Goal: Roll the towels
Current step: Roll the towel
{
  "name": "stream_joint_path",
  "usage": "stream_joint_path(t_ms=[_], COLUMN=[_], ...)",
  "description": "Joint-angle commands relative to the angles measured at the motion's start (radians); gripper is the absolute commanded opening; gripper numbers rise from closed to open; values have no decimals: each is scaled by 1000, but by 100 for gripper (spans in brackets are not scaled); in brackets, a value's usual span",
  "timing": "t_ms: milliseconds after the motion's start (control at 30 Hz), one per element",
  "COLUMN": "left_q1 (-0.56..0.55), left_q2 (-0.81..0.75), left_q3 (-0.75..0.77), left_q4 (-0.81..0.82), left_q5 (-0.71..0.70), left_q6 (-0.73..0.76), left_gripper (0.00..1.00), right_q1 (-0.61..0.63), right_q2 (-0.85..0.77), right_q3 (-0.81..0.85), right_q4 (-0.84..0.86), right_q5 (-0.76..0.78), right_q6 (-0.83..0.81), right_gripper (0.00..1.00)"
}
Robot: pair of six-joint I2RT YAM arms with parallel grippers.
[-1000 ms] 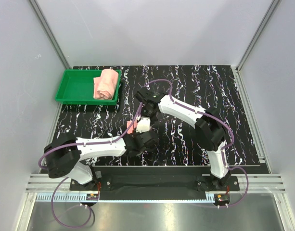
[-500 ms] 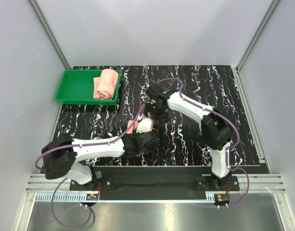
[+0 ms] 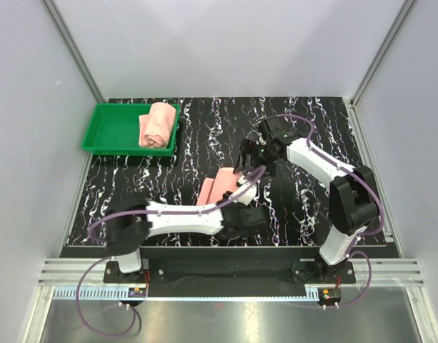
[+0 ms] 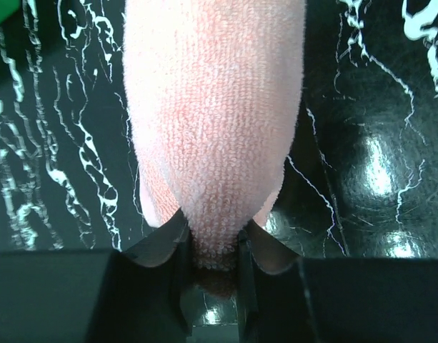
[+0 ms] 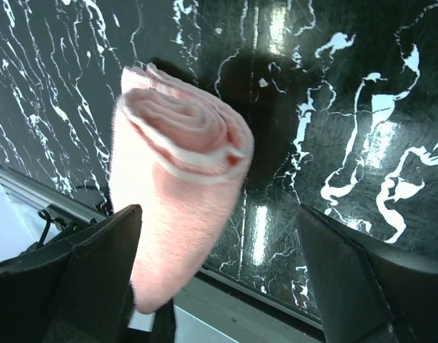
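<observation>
One salmon-pink towel [image 3: 156, 125] lies rolled in the green tray [image 3: 110, 130] at the back left. The other towel [image 3: 217, 187] is a roll near the middle of the black marbled table. My left gripper [image 3: 231, 200] is shut on its near end. In the left wrist view the roll [image 4: 215, 107] runs away from the gripper [image 4: 210, 246], pinched between the jaws. My right gripper [image 3: 251, 166] stands open just right of the roll and apart from it. The right wrist view shows the spiral end of the towel [image 5: 179, 179] by the left finger of the open gripper [image 5: 219, 221].
The tray sits against the table's back left corner. Grey walls and aluminium posts close in the table on three sides. The table's front edge and a metal rail [image 5: 276, 314] show close behind the roll in the right wrist view.
My right gripper has opened and drawn back to the right. My left arm has swung right, and its gripper has closed tighter on the roll's end.
</observation>
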Motion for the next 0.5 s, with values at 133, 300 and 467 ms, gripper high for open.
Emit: stream_joint_path(t_ms=[133, 300, 467], left_q1=[-83, -91, -74], left_q2=[139, -59, -276], left_q3=[143, 24, -175], left_q4=[-256, -26, 269], left_q5=[-100, 75, 227], left_q6=[-118, -45, 8], left_gripper=[4, 5, 9], right_q1=[-87, -133, -141], right_q2=[-119, -178, -144], right_q3=[-78, -126, -120], right_q4=[119, 165, 150], right_q5=[-53, -82, -111], right_q6=[65, 83, 80], right_gripper=[96, 96, 96])
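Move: Ahead of the left fingers, which already grip one end of the partly flattened towel roll, its middle lies about 5 cm out, some 3 cm to their left and 3 cm lower. From the open, empty right hand, the towel's middle is roughly 6 cm back, 5 cm to its left and 6 cm below. The green bin sits about 26 cm ahead and 30 cm left of the left hand; the finished towel in the bin is some 26 cm ahead and 22 cm left. Keeping its pinch on the towel's end, the left hand draws back about 4 cm towards the bases, first dipping 2 cm, then rising 3 cm; it rolls its left side up some 10 degrees, then about 20 degrees the other way. The right hand, fingers still wide open, withdraws from the roll about 4 cm to the right, rising 3 cm and easing forward. ##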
